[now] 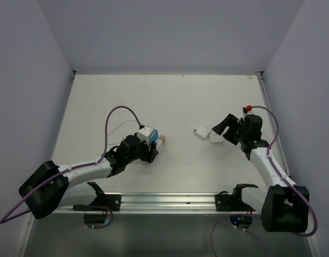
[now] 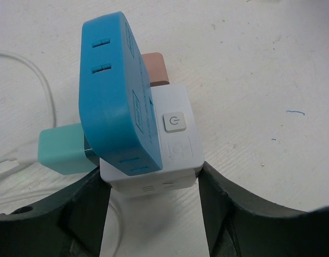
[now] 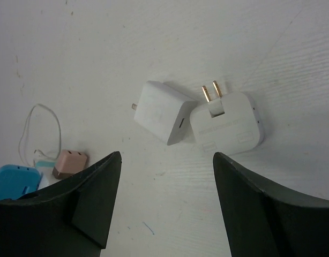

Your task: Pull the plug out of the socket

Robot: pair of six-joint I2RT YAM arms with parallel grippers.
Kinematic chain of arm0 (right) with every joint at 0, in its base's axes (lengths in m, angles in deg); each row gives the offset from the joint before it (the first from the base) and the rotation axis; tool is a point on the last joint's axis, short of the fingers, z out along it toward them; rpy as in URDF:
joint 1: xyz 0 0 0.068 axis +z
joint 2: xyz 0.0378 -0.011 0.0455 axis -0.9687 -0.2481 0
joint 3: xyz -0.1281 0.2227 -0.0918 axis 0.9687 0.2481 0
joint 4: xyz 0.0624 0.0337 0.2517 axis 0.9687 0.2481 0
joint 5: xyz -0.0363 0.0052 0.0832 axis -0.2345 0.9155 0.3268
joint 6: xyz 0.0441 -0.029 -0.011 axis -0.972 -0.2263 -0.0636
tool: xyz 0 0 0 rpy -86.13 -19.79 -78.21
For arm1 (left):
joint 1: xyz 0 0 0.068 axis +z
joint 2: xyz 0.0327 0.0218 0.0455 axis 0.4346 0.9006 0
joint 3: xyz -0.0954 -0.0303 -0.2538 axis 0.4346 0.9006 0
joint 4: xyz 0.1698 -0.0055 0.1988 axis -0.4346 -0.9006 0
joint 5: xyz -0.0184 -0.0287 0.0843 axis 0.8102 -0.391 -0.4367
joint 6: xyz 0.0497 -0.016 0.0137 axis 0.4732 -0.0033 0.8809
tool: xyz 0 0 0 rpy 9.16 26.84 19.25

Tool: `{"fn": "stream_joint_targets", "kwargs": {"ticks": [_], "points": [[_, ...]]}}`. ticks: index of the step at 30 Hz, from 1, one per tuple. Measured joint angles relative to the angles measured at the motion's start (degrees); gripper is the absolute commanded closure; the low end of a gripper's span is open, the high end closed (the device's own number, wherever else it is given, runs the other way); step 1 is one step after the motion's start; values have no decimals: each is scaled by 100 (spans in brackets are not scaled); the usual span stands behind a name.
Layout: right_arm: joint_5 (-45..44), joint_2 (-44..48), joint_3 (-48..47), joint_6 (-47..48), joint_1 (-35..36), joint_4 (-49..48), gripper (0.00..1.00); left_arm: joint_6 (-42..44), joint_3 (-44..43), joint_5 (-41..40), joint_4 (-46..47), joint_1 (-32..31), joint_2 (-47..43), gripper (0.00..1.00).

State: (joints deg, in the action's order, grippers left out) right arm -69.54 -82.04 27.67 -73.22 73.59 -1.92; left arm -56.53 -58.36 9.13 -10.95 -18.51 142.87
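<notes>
My left gripper [image 2: 154, 182] is shut on the socket [image 2: 178, 139], a white cube with a power button, resting on the table. A big blue plug [image 2: 113, 91] sits on its top face, a teal plug [image 2: 60, 150] with a white cable on its left side, and a brown plug [image 2: 155, 68] at its far side. In the top view the socket [image 1: 147, 131] lies left of centre. My right gripper [image 3: 167, 160] is open with nothing between its fingers. Just beyond it lie two loose white plugs, a block [image 3: 159, 110] and a flatter one [image 3: 229, 126] with brass prongs up.
The teal plug's white cable [image 2: 41, 80] loops over the table to the left of the socket. A metal rail [image 1: 164, 201] runs along the near edge between the arm bases. Walls close the table at the back and both sides.
</notes>
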Motion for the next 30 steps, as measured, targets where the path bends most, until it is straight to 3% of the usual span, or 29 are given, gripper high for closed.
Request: {"fn": "stream_joint_targets", "kwargs": {"ticks": [1,3,7,16,30], "points": [[63,0,0,24,44,0,27,9,0,-46,0,0,0,47],[138,0,0,66,149,-7,27,13,0,-177,-4,2,-2,32],[249,0,0,101,358,-20,28,13,0,-343,-46,2,-76,20],[369,59,59,109,553,-118,28,-76,0,-970,-286,-2,-426,9],[463,299,258,109,686,-203,28,-1121,-31,-2371,-1567,109,-1071,3]]}}
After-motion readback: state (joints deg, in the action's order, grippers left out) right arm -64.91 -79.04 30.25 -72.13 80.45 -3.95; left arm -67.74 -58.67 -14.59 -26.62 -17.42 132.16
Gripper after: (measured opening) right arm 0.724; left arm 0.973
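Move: Between the left hand's still-closed fingers is the near end of the white socket, its middle some 3 cm ahead and 2 cm right. From that hand the blue plug stands about 3 cm ahead, 1 cm right and 3 cm up; the teal plug 5 cm ahead and 1 cm left; the pink plug 5 cm ahead and 5 cm right. The right hand has the socket roughly 24 cm left, 3 cm back and 6 cm below; the flat adapter is 3 cm ahead and 1 cm left, the white charger 3 cm ahead and 6 cm left, both 7 cm below. Opening wide off the socket's end, the left hand eases a little forward and up, then sweeps left about 8 cm, speeding up and turning some 25 degrees counter-clockwise, its right finger ending against the socket's near right corner. The right hand, still open and empty, goes about 5 cm left and 2 cm back towards the socket, high above the table, turning slightly counter-clockwise. ##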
